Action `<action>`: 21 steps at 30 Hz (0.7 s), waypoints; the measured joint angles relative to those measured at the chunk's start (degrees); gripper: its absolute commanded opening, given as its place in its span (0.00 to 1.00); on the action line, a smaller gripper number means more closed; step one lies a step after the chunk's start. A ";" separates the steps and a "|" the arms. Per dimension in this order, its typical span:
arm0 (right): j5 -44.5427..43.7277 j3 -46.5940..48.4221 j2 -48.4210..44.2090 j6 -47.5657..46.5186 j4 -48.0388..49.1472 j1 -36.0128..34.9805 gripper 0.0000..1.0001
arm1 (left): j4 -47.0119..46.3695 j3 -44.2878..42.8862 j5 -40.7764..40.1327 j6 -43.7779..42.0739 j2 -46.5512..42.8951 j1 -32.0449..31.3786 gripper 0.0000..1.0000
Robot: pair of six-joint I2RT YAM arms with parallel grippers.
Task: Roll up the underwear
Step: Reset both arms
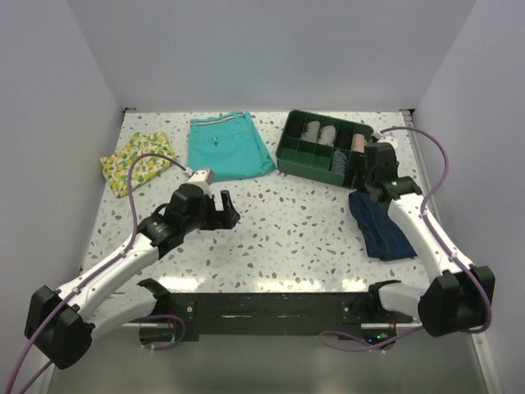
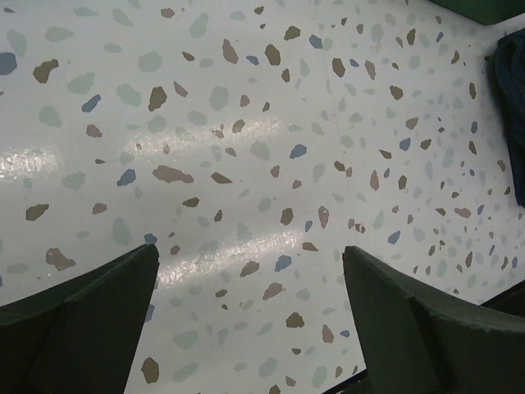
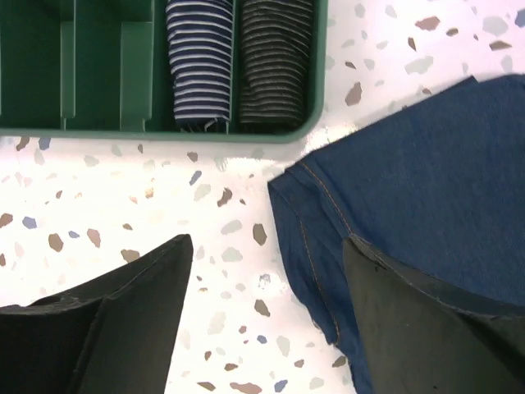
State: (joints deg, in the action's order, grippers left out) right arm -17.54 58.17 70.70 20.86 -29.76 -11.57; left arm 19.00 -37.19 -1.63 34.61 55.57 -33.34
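Note:
The underwear (image 3: 275, 57) lies rolled up, dark with thin pale stripes, in the corner compartment of the green tray (image 3: 164, 135). My right gripper (image 3: 267, 240) hangs open just outside the tray's rim, straight in front of that roll, with only table and some navy cloth between its fingers. Its right finger (image 3: 426, 328) is over the edge of a plain navy garment (image 3: 426, 172). In the top view the right gripper (image 1: 365, 176) covers the tray's near right corner. My left gripper (image 1: 225, 212) is open over bare speckled table (image 2: 246, 148) at mid-left and holds nothing.
A navy roll with white stripes (image 3: 199, 61) fills the compartment beside the underwear. The tray (image 1: 287, 156) holds more rolls at the back right. Teal shorts (image 1: 228, 146) lie at the back centre, a lemon-print cloth (image 1: 135, 162) at back left. The navy garment (image 1: 379, 226) lies at right.

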 measured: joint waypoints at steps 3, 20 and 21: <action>0.11 -4.59 -5.88 1.36 -0.66 0.00 0.92 | 1.53 -1.66 -1.29 -1.05 -0.22 0.00 1.00; 0.61 -15.61 -19.91 3.45 -1.11 0.00 0.99 | 4.85 -9.11 -6.91 -1.01 -1.18 0.02 1.00; 0.57 -15.98 -20.04 3.50 -1.05 0.00 0.98 | 5.07 -9.53 -7.30 -1.01 -1.18 0.02 1.00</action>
State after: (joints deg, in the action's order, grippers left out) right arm -16.97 42.19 50.65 24.36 -30.81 -11.57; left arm 24.08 -46.72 -8.93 33.61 54.39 -33.32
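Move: Behind the green box, the empty right hand has the rolled underwear about 16 cm ahead, 3 cm to its left and 11 cm below. The box's middle is some 20 cm ahead, 8 cm left and 12 cm below; the navy cloth's middle is roughly 5 cm back, 14 cm right and 16 cm below. From the left hand the rolled underwear is about 25 cm ahead, 42 cm right and 7 cm below. Drawing back about 7 cm from the box and the rolled underwear, the right hand starts fast, slows, and sinks slightly near the end, its fingers spreading from mostly open to fully open. Meanwhile the left hand rises about 6 cm over bare table and eases slightly forward, tipping its fingers up a little and keeping them wide open. Neither touches anything. ##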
